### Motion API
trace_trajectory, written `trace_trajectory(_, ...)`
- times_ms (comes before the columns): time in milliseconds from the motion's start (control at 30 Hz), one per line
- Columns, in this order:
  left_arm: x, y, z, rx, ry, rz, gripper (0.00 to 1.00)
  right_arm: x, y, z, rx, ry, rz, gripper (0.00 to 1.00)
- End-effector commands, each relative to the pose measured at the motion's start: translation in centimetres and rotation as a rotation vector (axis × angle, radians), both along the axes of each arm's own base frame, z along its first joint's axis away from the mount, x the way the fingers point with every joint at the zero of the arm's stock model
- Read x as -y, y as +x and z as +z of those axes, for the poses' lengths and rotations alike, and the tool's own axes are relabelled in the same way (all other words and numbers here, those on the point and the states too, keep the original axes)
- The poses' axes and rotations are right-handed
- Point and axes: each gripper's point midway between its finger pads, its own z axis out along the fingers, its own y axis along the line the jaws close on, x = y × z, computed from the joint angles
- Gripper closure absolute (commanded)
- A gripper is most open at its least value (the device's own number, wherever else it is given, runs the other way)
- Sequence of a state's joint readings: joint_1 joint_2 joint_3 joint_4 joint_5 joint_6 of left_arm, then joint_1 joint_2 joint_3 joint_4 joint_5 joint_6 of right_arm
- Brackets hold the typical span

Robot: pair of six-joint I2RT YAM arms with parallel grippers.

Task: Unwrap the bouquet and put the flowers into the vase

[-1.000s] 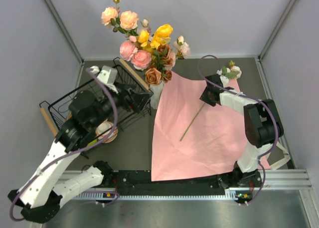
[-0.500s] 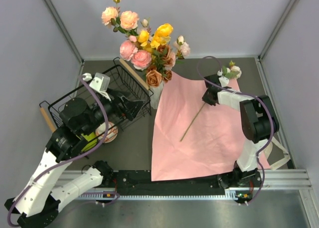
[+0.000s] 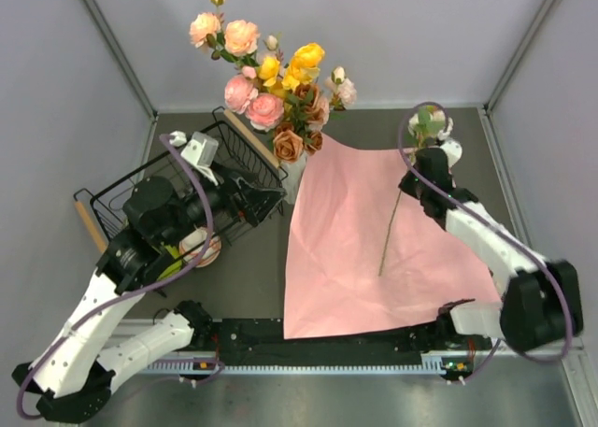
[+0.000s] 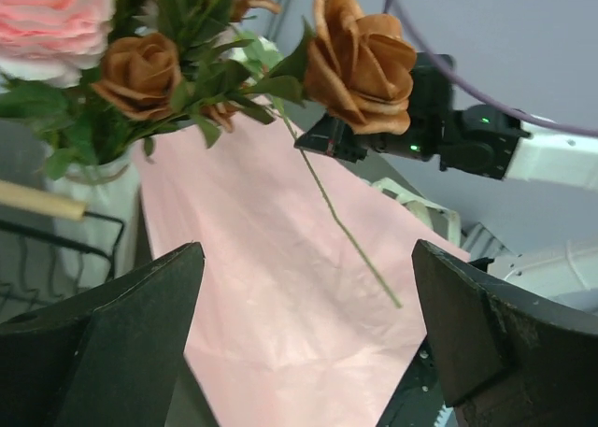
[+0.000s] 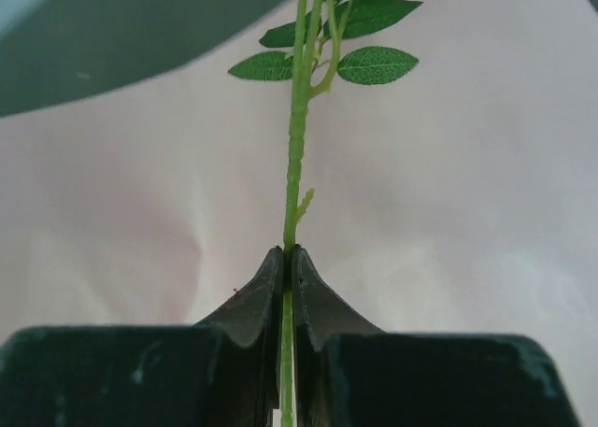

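Most of the flowers point(image 3: 273, 91) stand in the white ribbed vase point(image 3: 292, 177) at the back of the table; the left wrist view shows the vase point(image 4: 92, 203) under brown roses point(image 4: 364, 58). The bouquet's pink paper point(image 3: 360, 249) lies unfolded and flat to the right of the vase. My right gripper point(image 3: 409, 188) is shut on the green stem point(image 5: 295, 156) of one cream flower point(image 3: 432, 123), held above the paper's far right corner. My left gripper point(image 3: 268, 195) is open and holds nothing, just left of the vase.
A black wire basket point(image 3: 120, 195) with wooden handles sits under my left arm, a round pink-and-white thing point(image 3: 199, 246) at its near edge. A cream ribbon point(image 3: 525, 301) lies at the paper's near right corner. Grey walls close in the back and sides.
My right gripper has closed on the single flower's stem and lifted it, and the stem has swung to point towards me. The right arm's elbow has swung out to the right and towards the front. The left arm has shifted slightly.
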State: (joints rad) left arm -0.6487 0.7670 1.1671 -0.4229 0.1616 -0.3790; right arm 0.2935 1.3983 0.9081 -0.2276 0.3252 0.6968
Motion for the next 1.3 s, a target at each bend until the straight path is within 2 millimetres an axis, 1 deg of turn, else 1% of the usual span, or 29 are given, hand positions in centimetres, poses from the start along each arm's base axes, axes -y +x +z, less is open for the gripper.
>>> trace_trajectory(0, 3.8, -0.5, 0.5, -0.026, -0.107, -0.185, 0.01, -1.3, -2.7, 7.4, 0.298, 0.083, 0.173, 1.0)
trace_trajectory(33, 4.5, -0.6, 0.4, -0.035, -0.124, -0.221, 0.01, -2.1, -4.3, 10.0, 0.388, 0.116, 0.242, 1.0)
trace_trajectory(67, 5.6, -0.4, 0.3, -0.046, -0.166, -0.259, 0.01, -2.2, -5.5, 10.0, 0.416, 0.127, 0.269, 1.0)
trace_trajectory(100, 6.5, -1.3, 0.4, -0.061, -0.182, -0.342, 0.01, -2.4, -6.5, 11.0, 0.462, 0.139, 0.3, 1.0)
trace_trajectory(133, 7.1, -1.6, 0.5, -0.066, -0.2, -0.387, 0.03, -2.6, -8.5, 13.1, 0.551, 0.153, 0.354, 1.0)
trace_trajectory(167, 8.2, -1.8, 0.4, -0.098, -0.223, -0.441, 0.05, -2.8, -9.6, 14.0, 0.588, 0.164, 0.385, 1.0)
trace_trajectory(200, 8.8, -2.2, 1.2, -0.072, -0.24, -0.485, 0.1, -3.3, -10.8, 14.8, 0.621, 0.179, 0.435, 1.0)
trace_trajectory(233, 9.8, -3.0, 1.3, -0.078, -0.239, -0.519, 0.12, -3.1, -12.7, 16.8, 0.702, 0.191, 0.456, 1.0)
trace_trajectory(267, 10.7, -2.8, 1.9, -0.052, -0.228, -0.526, 0.13, -3.2, -13.6, 17.5, 0.734, 0.2, 0.473, 1.0)
trace_trajectory(333, 12.5, -3.4, 2.2, -0.055, -0.214, -0.531, 0.13, -3.4, -15.5, 18.6, 0.775, 0.225, 0.511, 1.0)
trace_trajectory(367, 13.6, -3.2, 2.7, -0.054, -0.21, -0.535, 0.14, -3.2, -16.9, 20.0, 0.827, 0.234, 0.521, 1.0)
trace_trajectory(400, 14.3, -3.3, 3.0, -0.052, -0.209, -0.54, 0.14, -3.2, -17.6, 20.4, 0.842, 0.238, 0.535, 1.0)
trace_trajectory(433, 15.3, -3.8, 3.9, -0.037, -0.219, -0.539, 0.12, -3.5, -18.5, 21.0, 0.856, 0.242, 0.567, 1.0)
trace_trajectory(500, 17.1, -3.0, 3.3, -0.033, -0.195, -0.5, 0.1, -3.7, -20.1, 21.9, 0.904, 0.246, 0.61, 1.0)
trace_trajectory(533, 17.9, -3.4, 4.1, -0.02, -0.202, -0.496, 0.09, -3.7, -20.7, 22.2, 0.922, 0.247, 0.622, 1.0)
trace_trajectory(567, 18.8, -1.9, 3.4, -0.037, -0.193, -0.435, 0.09, -3.7, -21.1, 22.5, 0.935, 0.246, 0.632, 1.0)
trace_trajectory(600, 19.2, -1.4, 3.4, -0.045, -0.195, -0.415, 0.09, -4.0, -21.8, 22.8, 0.955, 0.249, 0.662, 1.0)
trace_trajectory(633, 19.5, -0.9, 4.5, -0.033, -0.211, -0.396, 0.09, -4.1, -22.3, 23.0, 0.961, 0.254, 0.679, 1.0)
trace_trajectory(667, 20.4, 0.2, 3.8, -0.041, -0.196, -0.369, 0.09, -4.3, -22.6, 23.1, 0.965, 0.255, 0.697, 1.0)
trace_trajectory(700, 20.8, 0.7, 3.8, -0.046, -0.191, -0.36, 0.09, -4.6, -23.1, 23.1, 0.966, 0.262, 0.723, 1.0)
trace_trajectory(733, 21.2, 0.8, 5.2, -0.041, -0.212, -0.364, 0.1, -4.7, -23.4, 23.4, 0.975, 0.266, 0.733, 1.0)
trace_trajectory(767, 22.5, 1.4, 3.9, -0.075, -0.183, -0.371, 0.11, -4.7, -23.6, 23.5, 0.976, 0.267, 0.739, 1.0)
trace_trajectory(833, 23.6, 1.2, 4.6, -0.099, -0.186, -0.414, 0.16, -4.7, -24.2, 24.0, 0.997, 0.268, 0.748, 1.0)
trace_trajectory(867, 24.7, 1.4, 3.3, -0.146, -0.169, -0.422, 0.19, -4.6, -24.3, 24.0, 0.997, 0.266, 0.75, 1.0)
trace_trajectory(900, 25.0, 1.3, 2.8, -0.171, -0.154, -0.435, 0.23, -4.6, -24.4, 24.2, 1.001, 0.264, 0.747, 1.0)
trace_trajectory(1033, 26.0, 1.1, 1.5, -0.222, -0.143, -0.428, 0.28, -4.5, -24.6, 24.4, 1.009, 0.248, 0.751, 1.0)
trace_trajectory(1200, 26.9, 0.2, 0.6, -0.235, -0.137, -0.454, 0.28, -4.5, -24.5, 24.2, 1.006, 0.236, 0.756, 1.0)
trace_trajectory(1233, 27.0, 0.3, 0.7, -0.227, -0.141, -0.457, 0.41, -4.6, -24.5, 24.2, 1.005, 0.234, 0.76, 1.0)
trace_trajectory(1267, 27.0, 0.3, 0.9, -0.217, -0.146, -0.454, 0.47, -4.6, -24.5, 24.1, 1.002, 0.233, 0.765, 1.0)
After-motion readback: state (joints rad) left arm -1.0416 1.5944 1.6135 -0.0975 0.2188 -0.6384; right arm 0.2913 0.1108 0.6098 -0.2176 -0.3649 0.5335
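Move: The right fingers already pinch the last white flower's stem, with the vase about 27 cm to their left, 9 cm farther out and level with them; the pink paper's middle is some 9 cm back, 2 cm left and 10 cm below. From the open left hand, the pinched stem lies about 18 cm ahead, 32 cm right and 28 cm below; the vase is some 27 cm ahead, 5 cm right and 28 cm below. Right hand tips its pinched flower upright, about 30 cm back and up; left sweeps right, part-closing round the stem. ##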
